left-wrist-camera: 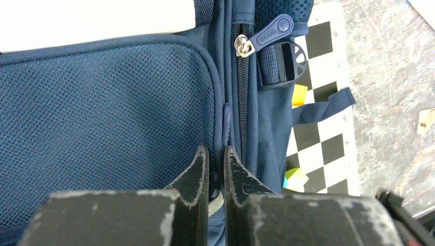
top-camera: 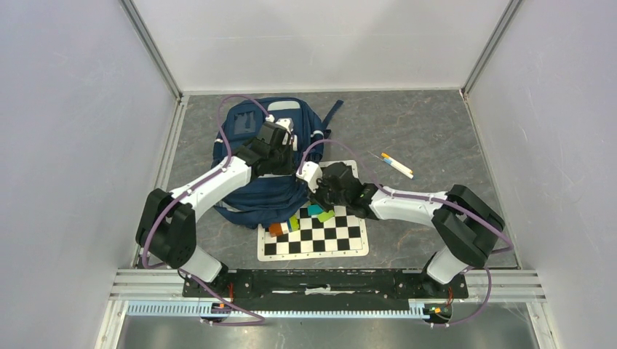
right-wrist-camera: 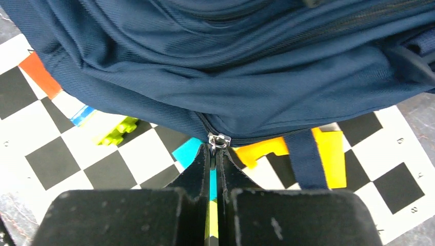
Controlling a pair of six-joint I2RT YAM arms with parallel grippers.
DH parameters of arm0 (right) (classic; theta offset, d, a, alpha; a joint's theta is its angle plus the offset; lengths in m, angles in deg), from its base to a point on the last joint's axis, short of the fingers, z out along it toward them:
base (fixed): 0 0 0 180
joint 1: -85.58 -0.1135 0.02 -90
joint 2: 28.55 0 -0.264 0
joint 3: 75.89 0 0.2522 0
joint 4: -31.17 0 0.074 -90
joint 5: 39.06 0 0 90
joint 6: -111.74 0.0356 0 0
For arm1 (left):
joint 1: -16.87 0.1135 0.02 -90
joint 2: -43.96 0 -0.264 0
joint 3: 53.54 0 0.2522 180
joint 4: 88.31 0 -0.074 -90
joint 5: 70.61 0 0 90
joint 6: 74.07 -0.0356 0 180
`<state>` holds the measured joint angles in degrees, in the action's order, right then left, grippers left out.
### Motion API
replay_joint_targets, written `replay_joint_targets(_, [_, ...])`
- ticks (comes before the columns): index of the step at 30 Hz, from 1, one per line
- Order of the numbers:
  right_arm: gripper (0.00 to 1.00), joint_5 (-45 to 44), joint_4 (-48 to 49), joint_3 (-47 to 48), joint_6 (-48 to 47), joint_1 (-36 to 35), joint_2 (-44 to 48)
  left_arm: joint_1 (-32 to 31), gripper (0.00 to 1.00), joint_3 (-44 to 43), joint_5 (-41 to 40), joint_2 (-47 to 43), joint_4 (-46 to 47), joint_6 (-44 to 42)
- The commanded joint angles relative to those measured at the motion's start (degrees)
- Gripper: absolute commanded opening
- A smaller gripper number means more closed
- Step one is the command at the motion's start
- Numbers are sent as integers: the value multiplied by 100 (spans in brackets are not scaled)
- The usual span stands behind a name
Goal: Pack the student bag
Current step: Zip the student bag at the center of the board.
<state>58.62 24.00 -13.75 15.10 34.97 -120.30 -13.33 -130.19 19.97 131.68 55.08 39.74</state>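
The student bag (top-camera: 251, 190), navy blue, lies flat with its near edge over a checkerboard mat (top-camera: 342, 236). My left gripper (top-camera: 282, 137) rests on top of the bag. In the left wrist view it (left-wrist-camera: 216, 154) is shut on a raised seam of the bag's fabric (left-wrist-camera: 102, 102), beside a closed zipper with a metal slider (left-wrist-camera: 244, 46). My right gripper (top-camera: 313, 186) is at the bag's near right edge. In the right wrist view it (right-wrist-camera: 215, 151) is shut on a small metal zipper pull (right-wrist-camera: 218, 140) at the bag's lower seam (right-wrist-camera: 231, 77).
Coloured blocks lie on the mat, partly under the bag: orange (right-wrist-camera: 38, 74), lime green (right-wrist-camera: 115, 130), cyan (right-wrist-camera: 187, 151) and yellow (right-wrist-camera: 331, 154). Two markers (top-camera: 396, 165) lie on the grey table to the right. White walls enclose the table on three sides.
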Motion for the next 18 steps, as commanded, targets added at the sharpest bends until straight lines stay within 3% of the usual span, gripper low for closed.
replay_joint_targets(1, [0,324,-111,132,575,-530,-52,183,2,-232,-320,50,1195,347])
replay_joint_targets(10, [0,130,890,-113,1557,-907,-56,200,5,71,-84,-311,1570,-90])
replay_joint_targets(12, [0,-53,860,-152,1531,-898,46,260,25,32,-105,-494,1215,-368])
replay_joint_targets(14, [0,-181,792,-164,1469,-861,159,330,56,42,-267,-721,827,-631])
replay_joint_targets(16, [0,-206,700,-154,1431,-788,218,365,74,128,-479,-1036,511,-885])
replay_joint_targets(18, [0,-206,638,-153,1423,-720,263,365,84,280,-493,-1355,270,-1165])
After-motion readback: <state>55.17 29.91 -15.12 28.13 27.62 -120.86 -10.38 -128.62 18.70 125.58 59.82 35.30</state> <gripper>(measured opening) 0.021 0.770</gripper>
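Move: The zip slider is already pinched in the right hand. The bag's near right corner, where it is being drawn, lies about 6 cm to the left of that hand and 4 cm back, at about its height. The teal block sits some 2 cm back of the right hand, neither left nor right, and 5 cm lower. From the left hand, still gripping the bag's edge, the slider is roughly 8 cm back, 6 cm right and 4 cm lower; the white panel is 10 cm ahead, 2 cm left and slightly lower. The slider, its pull still pinched in the right fingers, is dragged along the side zip about 5 cm back and left towards the bag's near right corner, then held there. The left hand eases forward a little with its grip, then opens, lets go of the bag's edge and lifts about 4 cm, drifting forward and left as its fingers tip outward. ##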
